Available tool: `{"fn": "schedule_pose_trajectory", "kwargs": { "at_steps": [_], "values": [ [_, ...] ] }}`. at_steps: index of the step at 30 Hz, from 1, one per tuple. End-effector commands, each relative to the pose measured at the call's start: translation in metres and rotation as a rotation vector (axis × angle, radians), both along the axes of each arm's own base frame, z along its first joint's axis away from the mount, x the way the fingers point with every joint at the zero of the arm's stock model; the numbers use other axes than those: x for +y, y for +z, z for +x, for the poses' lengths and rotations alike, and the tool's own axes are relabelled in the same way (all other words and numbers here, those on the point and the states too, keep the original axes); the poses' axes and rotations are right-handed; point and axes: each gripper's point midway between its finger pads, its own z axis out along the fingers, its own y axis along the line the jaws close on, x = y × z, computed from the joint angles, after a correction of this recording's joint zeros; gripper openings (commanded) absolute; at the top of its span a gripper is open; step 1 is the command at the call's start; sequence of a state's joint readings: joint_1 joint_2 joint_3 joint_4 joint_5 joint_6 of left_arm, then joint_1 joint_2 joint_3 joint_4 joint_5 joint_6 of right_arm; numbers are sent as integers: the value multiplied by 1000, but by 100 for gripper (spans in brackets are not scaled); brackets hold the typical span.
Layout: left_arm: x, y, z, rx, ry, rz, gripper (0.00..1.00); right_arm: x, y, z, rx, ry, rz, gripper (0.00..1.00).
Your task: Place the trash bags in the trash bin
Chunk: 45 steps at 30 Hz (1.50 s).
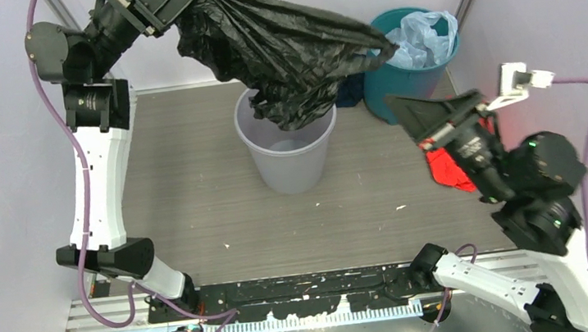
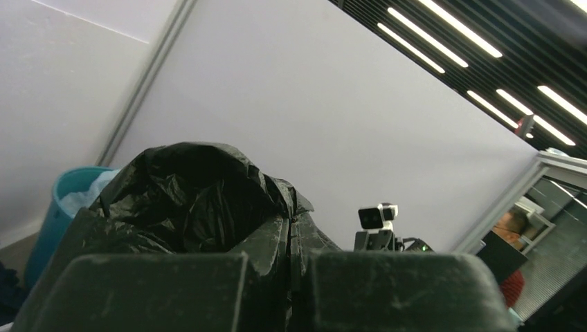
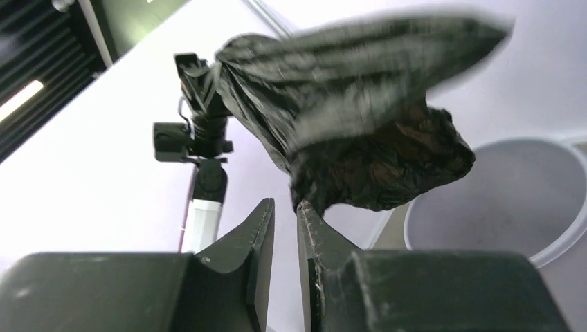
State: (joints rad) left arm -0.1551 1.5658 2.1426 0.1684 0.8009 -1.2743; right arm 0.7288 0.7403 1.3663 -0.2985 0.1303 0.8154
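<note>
The black trash bag (image 1: 287,51) hangs bunched in the air from my left gripper (image 1: 176,18), which is shut on its top edge high at the back left. Its lower bulge hangs above the mouth of the grey trash bin (image 1: 291,166), and one corner stretches right toward the teal bin. In the left wrist view the crinkled plastic (image 2: 194,200) is pinched between the jaws of the left gripper (image 2: 296,242). My right gripper (image 1: 393,103) sits right of the bin and below that corner. Its jaws (image 3: 285,204) stand a narrow gap apart with nothing between them. The bag (image 3: 360,124) hovers just beyond them above the bin (image 3: 498,200).
A teal-green bin (image 1: 398,89) holding a pale blue plastic bag (image 1: 425,37) stands at the back right, close behind my right gripper. A red cloth bundle (image 1: 449,168) lies under the right wrist. Walls close in on the left, back and right.
</note>
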Motion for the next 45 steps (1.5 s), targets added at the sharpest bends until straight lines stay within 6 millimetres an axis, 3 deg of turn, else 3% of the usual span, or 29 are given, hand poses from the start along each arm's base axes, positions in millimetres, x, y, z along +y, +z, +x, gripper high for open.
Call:
{"fn": "schedule_pose_trajectory", "kwargs": {
  "at_steps": [1, 4, 6, 12, 14, 19, 26, 36, 40, 45],
  "values": [
    [-2, 10, -29, -72, -105, -14, 0, -35, 21, -17, -70, -98, -25, 24],
    [-3, 2, -28, -56, -128, -23, 0, -37, 24, -21, -75, -88, -23, 25],
    [-4, 2, -28, -53, -136, -24, 0, -26, 19, -20, -54, -44, -43, 31],
    [-3, 17, -24, -74, -134, -42, 0, 33, -8, -20, 91, 215, -79, 52],
    [-3, 20, -19, -77, -120, -50, 0, 52, -7, -23, 125, 318, -26, 61],
    [-1, 20, -4, -68, -86, -80, 0, 89, 6, -23, 162, 519, 104, 68],
    [2, 24, -1, -73, -58, -107, 0, 106, -3, 12, 260, 457, 117, 71],
    [2, 20, 21, -40, -27, -160, 0, 123, -15, 34, 284, 374, 95, 72],
    [3, 23, 12, -37, -51, -193, 0, 134, -25, 48, 277, 266, 34, 73],
    [7, 24, -3, -33, -60, -219, 0, 168, -37, 60, 256, 215, -43, 73]
  ]
}}
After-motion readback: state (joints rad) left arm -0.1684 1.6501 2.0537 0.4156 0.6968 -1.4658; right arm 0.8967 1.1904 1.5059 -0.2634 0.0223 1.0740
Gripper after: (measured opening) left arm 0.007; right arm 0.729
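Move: Ahead and to the left of the empty right hand, about 11 cm forward, 15 cm left and a little above it, the black trash bag streams out from the left fingers. The grey trash bin stands some 26 cm ahead, 15 cm left and 42 cm below the right hand; the teal bin about 46 cm ahead, 19 cm right and as low. From the left hand, the grey bin is 14 cm ahead, 11 cm right and 55 cm down, and the bag's middle 11 cm right and 10 cm below, level fore and aft. Finishing its pull-away with a few centimetres more back, right and up, the right hand then swings back towards the bag, some 20 cm left with about 8 cm forward and 9 cm down, its fingers opening wide and tipping down about 20 degrees as they turn counter-clockwise. It comes close to the hanging part; contact isn't clear. The left hand keeps its pinch and eases about 5 cm forward. ##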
